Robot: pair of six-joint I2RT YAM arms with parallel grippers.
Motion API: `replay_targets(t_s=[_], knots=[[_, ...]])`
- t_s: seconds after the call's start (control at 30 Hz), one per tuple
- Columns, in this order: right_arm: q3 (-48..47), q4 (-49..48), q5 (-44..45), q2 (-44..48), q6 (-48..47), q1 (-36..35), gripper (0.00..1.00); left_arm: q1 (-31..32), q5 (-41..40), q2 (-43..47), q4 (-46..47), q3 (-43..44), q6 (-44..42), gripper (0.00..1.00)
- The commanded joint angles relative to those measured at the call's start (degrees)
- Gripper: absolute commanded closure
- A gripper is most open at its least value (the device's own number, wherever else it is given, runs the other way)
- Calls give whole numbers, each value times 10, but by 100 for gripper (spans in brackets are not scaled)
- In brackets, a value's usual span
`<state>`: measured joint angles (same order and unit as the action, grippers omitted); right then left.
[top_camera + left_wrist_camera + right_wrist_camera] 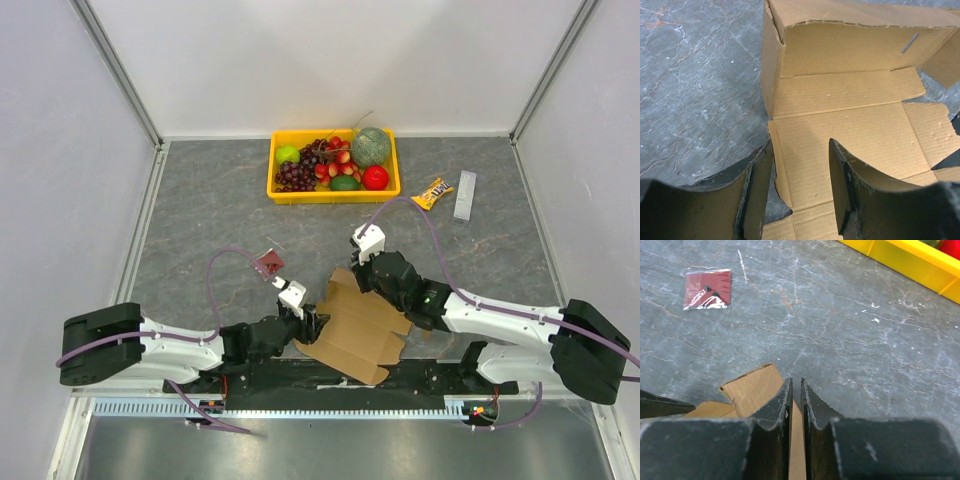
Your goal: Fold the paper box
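The paper box is a brown cardboard sheet, partly folded, lying at the near middle of the table between both arms. In the left wrist view one wall of the paper box stands upright at the far side and its panels lie flat. My left gripper is at its left edge. The left gripper is open and straddles that edge, one finger off the sheet and one over it. My right gripper is at the far edge. The right gripper is nearly closed, just above a flap of the paper box.
A yellow tray of fruit stands at the back middle, and its wall shows in the right wrist view. A dark-red packet lies left of the box. A yellow snack packet and a grey strip lie at the back right.
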<state>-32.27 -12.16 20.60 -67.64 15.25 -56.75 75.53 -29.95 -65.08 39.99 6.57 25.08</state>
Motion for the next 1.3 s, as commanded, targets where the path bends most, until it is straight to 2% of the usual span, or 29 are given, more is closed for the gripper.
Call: replay_targets(t_s=[0.0, 0.3, 0.63, 0.73, 0.8, 0.9, 1.03, 1.27], knots=[[-6, -37, -49, -5, 21, 3, 84, 3, -28, 8, -10, -3, 21, 45], [15, -23, -102, -19, 29, 3, 87, 4, -36, 9, -23, -3, 33, 45], [24, -2, -108, -34, 28, 3, 87, 3, -40, 14, -30, 1, 34, 45], [13, 6, -104, -21, 22, 3, 85, 4, -40, 32, -39, 4, 30, 38], [-4, 26, -94, -7, 17, 3, 77, 3, -39, 52, -51, 6, 25, 32], [-42, 91, -58, 20, 25, 3, 64, 4, -42, 91, -86, 13, 19, 27], [-76, 186, 13, 58, 80, 3, 57, 4, -49, 161, -144, 24, 8, 24], [-89, 396, 152, 153, 236, 4, 47, 3, -47, 279, -235, 75, -49, 17]])
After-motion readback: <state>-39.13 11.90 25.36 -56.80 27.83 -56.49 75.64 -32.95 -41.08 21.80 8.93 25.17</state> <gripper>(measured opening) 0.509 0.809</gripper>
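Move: Just under the right hand, some 3 cm below, 3 cm left and 1 cm back, is the left end of the folded-over top strip on the paper box's standing far wall; the bottom panel lies about 12 cm back, straight below. The left hand has the panel's left side flap at its fingertips, roughly 1 cm forward, left and below; the red bag is about 13 cm ahead and 12 cm left of this hand. With its fingers kept nearly shut, the right hand sinks and draws back about 2.5 cm each and slips some 2 cm left, bearing down on the left end of the top strip, while the left hand settles a centimetre lower and keeps its half-open fingers at the side flap. Then both come away: the right rises about 6 cm and swings 6 cm to its right, turning clockwise nearly 20 degrees as its fingers open halfway, and the left opens wider and lifts some 7 cm straight up, clear of the flap. ##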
